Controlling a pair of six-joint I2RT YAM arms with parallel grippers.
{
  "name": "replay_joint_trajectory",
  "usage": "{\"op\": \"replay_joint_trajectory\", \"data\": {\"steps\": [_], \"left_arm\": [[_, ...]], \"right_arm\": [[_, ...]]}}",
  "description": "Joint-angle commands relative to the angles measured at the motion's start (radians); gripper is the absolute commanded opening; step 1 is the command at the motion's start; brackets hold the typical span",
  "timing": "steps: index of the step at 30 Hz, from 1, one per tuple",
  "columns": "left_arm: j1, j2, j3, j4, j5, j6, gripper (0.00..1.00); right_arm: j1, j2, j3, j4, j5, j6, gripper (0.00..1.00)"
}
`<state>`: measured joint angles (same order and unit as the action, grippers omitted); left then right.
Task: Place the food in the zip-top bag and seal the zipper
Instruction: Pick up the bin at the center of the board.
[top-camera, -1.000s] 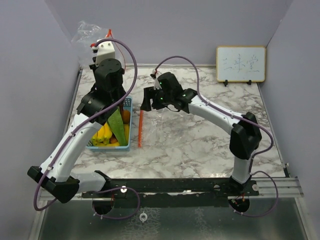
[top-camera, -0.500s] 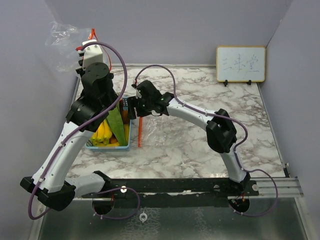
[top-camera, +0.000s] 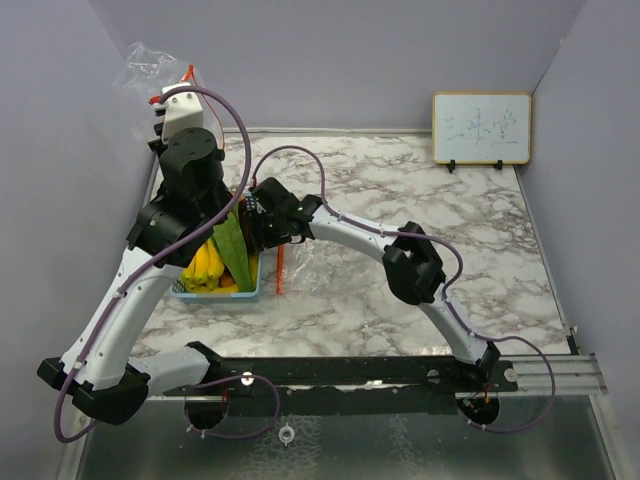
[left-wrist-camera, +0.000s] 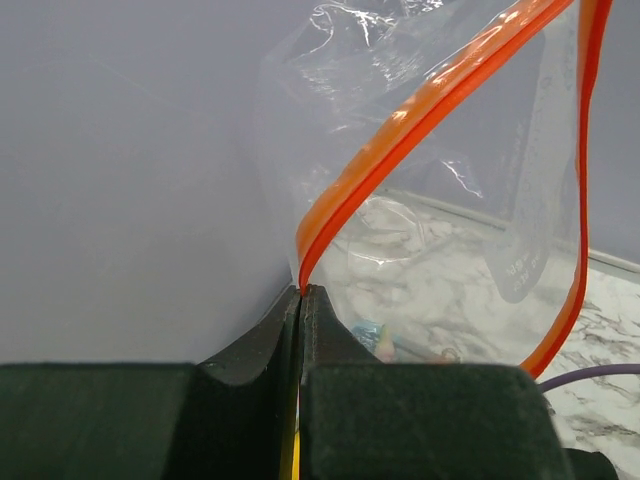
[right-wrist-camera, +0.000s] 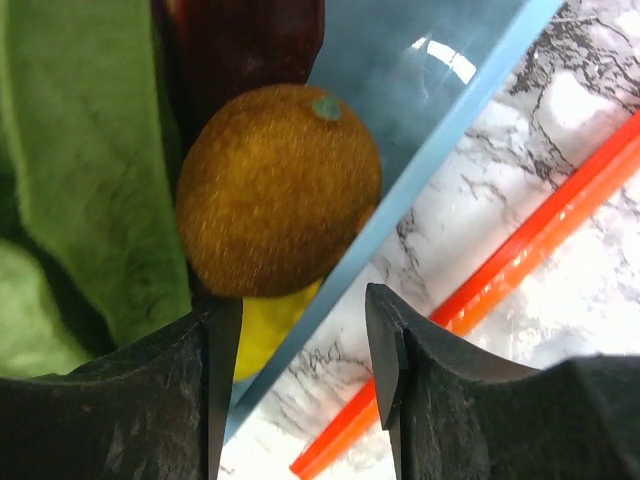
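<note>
My left gripper (left-wrist-camera: 301, 292) is shut on the orange zipper edge (left-wrist-camera: 420, 110) of the clear zip-top bag (top-camera: 148, 68), holding it up at the far left. Another bag's zipper strip (top-camera: 281, 268) lies on the marble. The food sits in a light-blue basket (top-camera: 215, 293): yellow bananas (top-camera: 205, 265), a green vegetable (top-camera: 232, 250) and a round orange-brown fruit (right-wrist-camera: 280, 190). My right gripper (right-wrist-camera: 305, 380) is open and straddles the basket's right rim (right-wrist-camera: 420, 190). One finger is inside by a banana (right-wrist-camera: 265, 325); the other is over the table.
A small whiteboard (top-camera: 481, 127) stands at the back right. Grey walls close in the left side and the back. A dark purple item (right-wrist-camera: 250, 40) lies in the basket beyond the fruit. The other bag's clear plastic (top-camera: 312, 250) spreads on the marble just right of the basket.
The right arm has swung left from the table's middle to the basket's right rim, and its jaws have narrowed. The left arm moved the lifted bag slightly left.
</note>
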<state>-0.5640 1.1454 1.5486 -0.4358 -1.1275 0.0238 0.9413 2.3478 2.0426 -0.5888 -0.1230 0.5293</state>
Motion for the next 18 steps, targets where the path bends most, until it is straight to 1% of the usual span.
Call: {"op": "replay_joint_trajectory", "data": {"steps": [1, 7, 10, 13, 15, 18], "left_arm": [[0.004, -0.034, 0.043, -0.006, -0.024, 0.004, 0.0], [0.004, -0.057, 0.033, -0.002, -0.033, 0.008, 0.0], [0.003, -0.065, 0.022, 0.017, -0.035, 0.017, 0.0], [0.004, -0.063, 0.018, 0.034, -0.036, 0.027, 0.0], [0.003, -0.059, 0.017, 0.05, -0.033, 0.034, 0.0], [0.004, -0.053, 0.018, 0.069, -0.026, 0.039, 0.0]], "right_arm": [[0.005, 0.09, 0.102, -0.06, 0.054, 0.008, 0.5], [0.007, 0.124, 0.106, -0.04, 0.044, 0.008, 0.35], [0.007, 0.12, 0.127, -0.047, 0.047, -0.003, 0.15], [0.007, 0.093, 0.151, -0.056, 0.085, -0.028, 0.04], [0.007, 0.068, 0.168, -0.065, 0.11, -0.048, 0.02], [0.005, 0.019, 0.179, -0.06, 0.089, -0.067, 0.02]]}}
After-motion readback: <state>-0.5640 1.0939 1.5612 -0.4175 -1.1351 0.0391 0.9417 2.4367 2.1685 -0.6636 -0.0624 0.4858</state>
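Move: The bin's right rim runs just below the right hand's open fingers, about 2 cm down and 1 cm to the left; the bin's middle is some 10 cm left and 2 cm back. Inside, the orange fruit sits 3 cm left and 1 cm ahead; outside, the orange zipper strip lies 4 cm right and 3 cm back. From the left hand, the rim is about 12 cm right, 1 cm back and 40 cm below. Right hand sinks about 2 cm, edges forward and pinches the bin's right rim; left eases bag up-and-back. ##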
